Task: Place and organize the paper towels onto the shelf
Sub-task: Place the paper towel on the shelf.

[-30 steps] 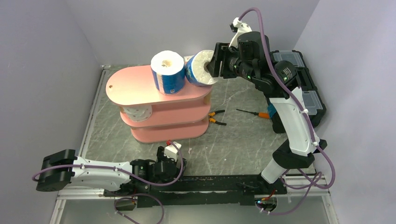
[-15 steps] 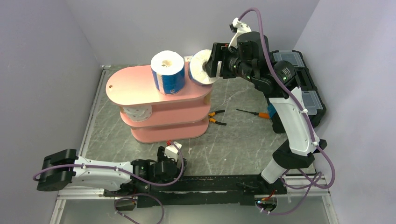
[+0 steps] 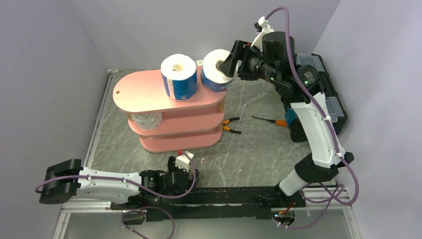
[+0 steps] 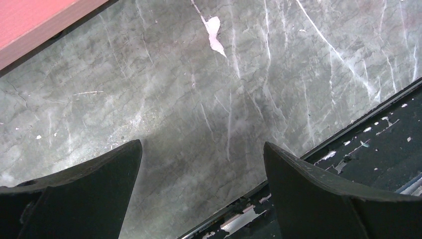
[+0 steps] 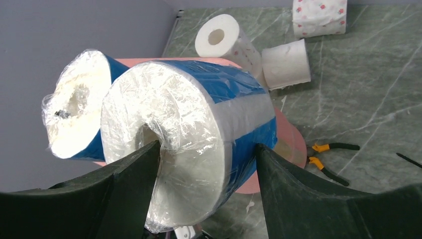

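Note:
The pink three-tier shelf point(image 3: 144, 92) stands at the table's left middle. Two blue-wrapped paper towels stand on its top board: one upright in the middle point(image 3: 179, 77), the other leaning at the right end point(image 3: 216, 69). My right gripper point(image 3: 230, 62) hovers at that right roll point(image 5: 199, 109), open. Its fingers straddle the roll's end, one fingertip over the core, the other apart from the wrapper. A speckled white roll point(image 3: 147, 120) lies on the middle tier. My left gripper point(image 4: 202, 144) stands open and empty over bare table in front of the shelf.
Behind the shelf, a speckled roll point(image 5: 224, 42), a plain white roll point(image 5: 286, 64) and a speckled one point(image 5: 319, 17) sit on the table. Orange-handled pliers point(image 3: 230, 124) and a screwdriver point(image 3: 271, 121) lie right of the shelf. A black toolbox point(image 3: 323, 94) stands at the far right.
The right roll went from tilted in my right gripper to less tilted on the top board. The right jaws widened and the gripper turned a little. The left arm stayed still.

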Controlling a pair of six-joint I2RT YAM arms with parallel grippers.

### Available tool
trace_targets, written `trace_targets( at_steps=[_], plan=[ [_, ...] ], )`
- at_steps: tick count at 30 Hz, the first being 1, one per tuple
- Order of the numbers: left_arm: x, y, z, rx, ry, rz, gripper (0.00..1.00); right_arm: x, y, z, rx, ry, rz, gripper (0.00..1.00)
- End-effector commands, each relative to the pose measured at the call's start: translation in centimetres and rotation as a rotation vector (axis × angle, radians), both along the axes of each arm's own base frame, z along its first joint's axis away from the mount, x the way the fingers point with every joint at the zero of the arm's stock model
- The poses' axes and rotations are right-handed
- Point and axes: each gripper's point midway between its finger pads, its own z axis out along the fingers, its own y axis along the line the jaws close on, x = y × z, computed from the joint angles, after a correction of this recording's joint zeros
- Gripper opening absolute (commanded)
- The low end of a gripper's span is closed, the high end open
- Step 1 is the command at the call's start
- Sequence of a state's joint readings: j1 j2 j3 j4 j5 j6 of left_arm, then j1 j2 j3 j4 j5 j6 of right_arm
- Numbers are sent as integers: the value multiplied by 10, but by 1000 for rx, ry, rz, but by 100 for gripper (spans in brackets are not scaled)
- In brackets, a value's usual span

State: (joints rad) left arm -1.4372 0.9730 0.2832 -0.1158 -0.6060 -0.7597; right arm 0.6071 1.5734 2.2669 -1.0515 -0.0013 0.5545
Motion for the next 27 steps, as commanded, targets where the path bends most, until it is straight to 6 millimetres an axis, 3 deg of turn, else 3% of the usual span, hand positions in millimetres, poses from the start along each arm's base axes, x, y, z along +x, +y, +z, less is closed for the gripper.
trace_targets(
  at_steps=[1, 15, 27],
  plan=[
    [1, -14, 16, -68, -17, -9, 99, -4, 11, 11, 55, -8, 54, 73],
    [1, -13, 16, -66, -18, -8, 99, -4, 15, 7, 57, 4, 69, 81],
    [1, -14, 18, -64, -18, -11, 99, -22, -22, 51, 115, -180, -9, 94]
  ],
)
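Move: The leaning blue-wrapped paper towel roll at the right end of the shelf's top board is between and just beyond the right fingertips; its middle lies about 3 cm ahead, 5 cm left and 4 cm below. The second blue roll stands about 12 cm farther left, 1 cm nearer the base, at much the same height. The board's middle is some 19 cm left, 2 cm ahead and 10 cm below the right hand. From the left hand, the leaning roll is about 22 cm ahead, 14 cm right and 38 cm above. The right hand, fingers still pointing forward-left and slightly down with the left one against the leaning roll's upper end, eases about 1.5 cm left towards the neighbouring blue roll, sinking slightly, and pauses. It then draws some 2 cm back to the right while rising about 1 cm and easing slightly back, and its already wide fingers spread nearly fully to free the roll, the wrist barely turning. ##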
